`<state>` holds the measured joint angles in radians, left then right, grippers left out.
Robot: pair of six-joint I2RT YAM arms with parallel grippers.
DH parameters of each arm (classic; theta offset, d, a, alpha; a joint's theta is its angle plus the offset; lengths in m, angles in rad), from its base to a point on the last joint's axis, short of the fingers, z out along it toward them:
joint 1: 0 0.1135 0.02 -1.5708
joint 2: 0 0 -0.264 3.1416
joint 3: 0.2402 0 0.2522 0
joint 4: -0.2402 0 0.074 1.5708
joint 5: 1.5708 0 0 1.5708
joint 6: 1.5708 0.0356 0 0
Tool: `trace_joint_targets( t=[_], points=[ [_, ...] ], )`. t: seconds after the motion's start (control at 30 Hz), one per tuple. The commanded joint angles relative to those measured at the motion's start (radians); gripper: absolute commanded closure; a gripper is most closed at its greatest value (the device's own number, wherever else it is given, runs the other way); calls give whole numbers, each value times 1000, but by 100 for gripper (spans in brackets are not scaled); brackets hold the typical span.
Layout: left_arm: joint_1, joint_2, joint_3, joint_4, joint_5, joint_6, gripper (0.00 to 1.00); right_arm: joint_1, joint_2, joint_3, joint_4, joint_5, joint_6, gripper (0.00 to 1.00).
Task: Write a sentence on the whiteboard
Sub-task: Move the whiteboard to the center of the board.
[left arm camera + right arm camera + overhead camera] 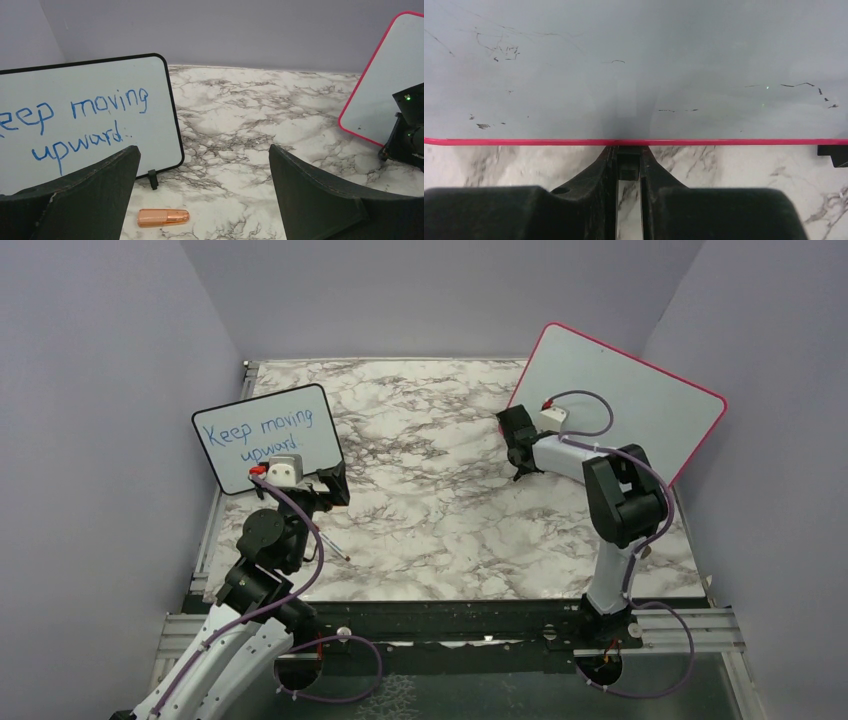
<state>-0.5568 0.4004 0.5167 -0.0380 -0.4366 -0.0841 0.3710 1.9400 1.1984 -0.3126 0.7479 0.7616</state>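
Observation:
The whiteboard, pink-framed with rounded corners, leans at the back right. In the right wrist view its face fills the upper half, with its pink bottom edge just above the fingers. No sentence shows on it, only faint dark smudges. My right gripper is shut on the whiteboard's small black foot at the lower left edge. My left gripper stands wide open with nothing between its fingers, in front of the smaller board.
A black-framed board with blue "Keep moving upward" writing stands at the left. An orange pen cap lies on the marble table near its foot. A thin pen lies beside the left arm. Grey walls enclose the table.

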Motion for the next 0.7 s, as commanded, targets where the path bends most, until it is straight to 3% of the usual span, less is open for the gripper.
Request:
trace_joint_targets(
  t=[0.0, 0.67],
  points=[
    [-3, -7, 4, 32, 7, 16, 1, 92, -67, -77, 44, -72, -83, 92],
    [4, -8, 17, 7, -104, 27, 1, 514, -201, -291, 169, -198, -170, 95]
  ],
)
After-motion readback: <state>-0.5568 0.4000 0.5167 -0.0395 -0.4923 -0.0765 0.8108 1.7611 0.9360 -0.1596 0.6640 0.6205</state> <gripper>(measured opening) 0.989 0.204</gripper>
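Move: The right hand already holds the red-framed whiteboard by its lower edge, at the black foot near the left corner; the board's middle lies about 17 cm to the right, 3 cm ahead and 8 cm higher. The tabletop's middle, where it is to go, is roughly 21 cm left and 4 cm back. The written whiteboard stands some 63 cm left, about level. From the idle left hand, the red-framed board is around 20 cm ahead, 64 cm right and 17 cm below. Keeping its pinch on the foot, the right hand drags the red-framed whiteboard left and back towards the middle of the table, some 15 cm left and 10 cm back, in one steady sweep that stays low, at nearly the same height. As it travels, the wrist turns counter-clockwise by about 30 degrees, from pointing forward-right to almost straight forward, swinging the board round with it while the fingers stay as closed as before. ##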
